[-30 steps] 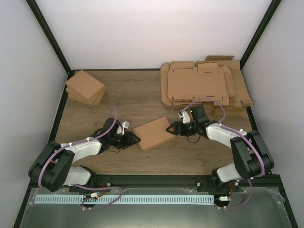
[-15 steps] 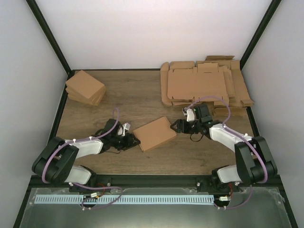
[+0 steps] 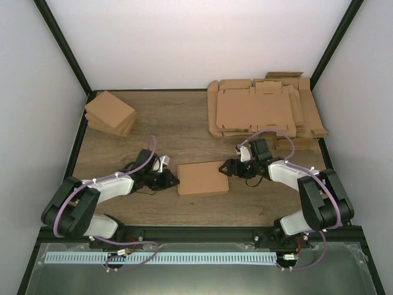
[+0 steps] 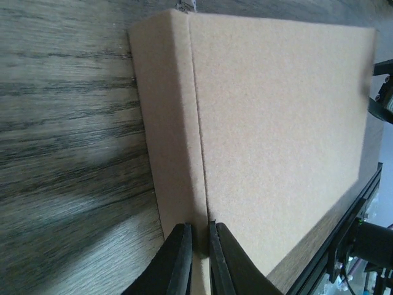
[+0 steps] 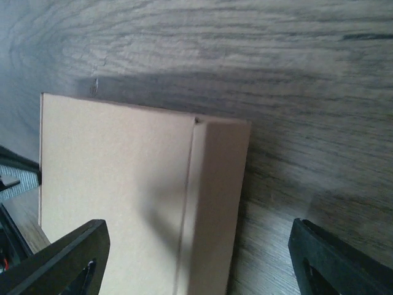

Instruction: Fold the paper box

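The paper box is a closed, flat brown cardboard box lying on the wooden table between my two arms, its long sides parallel to the near edge. My left gripper rests against its left end; in the left wrist view the fingertips stand almost together at the crease of the box, with nothing pinched between them. My right gripper is wide open at the box's right end. In the right wrist view its jaws straddle the end wall of the box without touching it.
A thick pile of flat tabbed cardboard sheets lies at the back right. A small pile of folded brown boxes sits at the back left. The black frame rail runs along the near edge.
The box has turned from a tilted lie to square with the table edge. The left jaws have closed to a slit. The right jaws have opened wider.
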Available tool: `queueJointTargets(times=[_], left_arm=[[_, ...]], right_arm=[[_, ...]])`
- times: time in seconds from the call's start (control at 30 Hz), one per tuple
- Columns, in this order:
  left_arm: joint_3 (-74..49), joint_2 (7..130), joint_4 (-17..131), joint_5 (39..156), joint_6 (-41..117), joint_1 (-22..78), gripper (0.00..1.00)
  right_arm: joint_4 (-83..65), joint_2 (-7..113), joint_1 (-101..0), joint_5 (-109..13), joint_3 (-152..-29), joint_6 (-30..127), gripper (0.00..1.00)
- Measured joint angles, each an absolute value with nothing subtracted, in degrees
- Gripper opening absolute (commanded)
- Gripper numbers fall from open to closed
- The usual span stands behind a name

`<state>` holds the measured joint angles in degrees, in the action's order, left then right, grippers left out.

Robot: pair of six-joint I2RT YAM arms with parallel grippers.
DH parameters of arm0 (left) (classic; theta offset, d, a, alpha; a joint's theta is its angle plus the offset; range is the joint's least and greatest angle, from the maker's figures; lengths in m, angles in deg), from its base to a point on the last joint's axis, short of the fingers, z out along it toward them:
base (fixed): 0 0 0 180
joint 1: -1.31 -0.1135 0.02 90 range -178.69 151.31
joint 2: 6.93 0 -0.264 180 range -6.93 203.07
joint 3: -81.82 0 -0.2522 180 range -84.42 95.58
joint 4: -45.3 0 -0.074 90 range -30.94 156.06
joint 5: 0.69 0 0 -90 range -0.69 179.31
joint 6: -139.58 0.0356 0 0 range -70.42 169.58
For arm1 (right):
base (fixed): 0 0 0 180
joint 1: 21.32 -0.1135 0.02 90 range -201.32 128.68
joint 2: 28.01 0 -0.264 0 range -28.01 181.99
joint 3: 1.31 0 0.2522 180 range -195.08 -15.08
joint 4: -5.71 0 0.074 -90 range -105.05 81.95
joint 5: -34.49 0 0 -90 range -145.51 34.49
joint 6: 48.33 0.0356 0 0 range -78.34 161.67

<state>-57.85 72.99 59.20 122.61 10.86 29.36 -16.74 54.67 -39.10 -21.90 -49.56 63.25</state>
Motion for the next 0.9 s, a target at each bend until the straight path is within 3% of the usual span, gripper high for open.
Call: queueJointTargets(times=[0.43,0.63,0.77,0.9], left_arm=[[-59.2,70.8,60.5,121.6,12.5,29.1,0.11],[-59.4,70.8,59.9,121.7,12.5,29.1,0.11],[-59.4,71.1,59.6,122.0,12.5,29.1,0.11],[-59.4,71.2,59.6,122.2,12.6,29.1,0.14]], right_arm=[[-14.3,54.6,-31.9,-7.3,-46.4,63.8,0.79],[-11.6,57.6,-31.9,0.7,-44.5,65.0,0.68],[-10.4,59.1,-31.9,3.5,-43.7,65.8,0.53],[-9.3,59.8,-31.9,5.0,-43.3,66.4,0.45]])
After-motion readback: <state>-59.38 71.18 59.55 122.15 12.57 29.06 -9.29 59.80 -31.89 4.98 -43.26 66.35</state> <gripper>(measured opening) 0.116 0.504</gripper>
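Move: The closed paper box lies between my hands. From my right hand, its middle is about 6 cm left, 3 cm back and 3 cm lower, with its right end almost under my open fingers. The flat cardboard stack lies about 27 cm ahead and 13 cm to the right of that hand. From my left hand, already at the box's left end, the box's middle is some 7 cm right, 3 cm ahead and 2 cm lower. I draw my right hand back about 4 cm along the box's right end, after a brief shift about 1 cm to the right and up, and tilt the fingers some 25 degrees so they point more level leftward at the end face. The fingers then close from wide to half open, straddling that end. My nearly shut left fingers stay against the left end's top edge. ##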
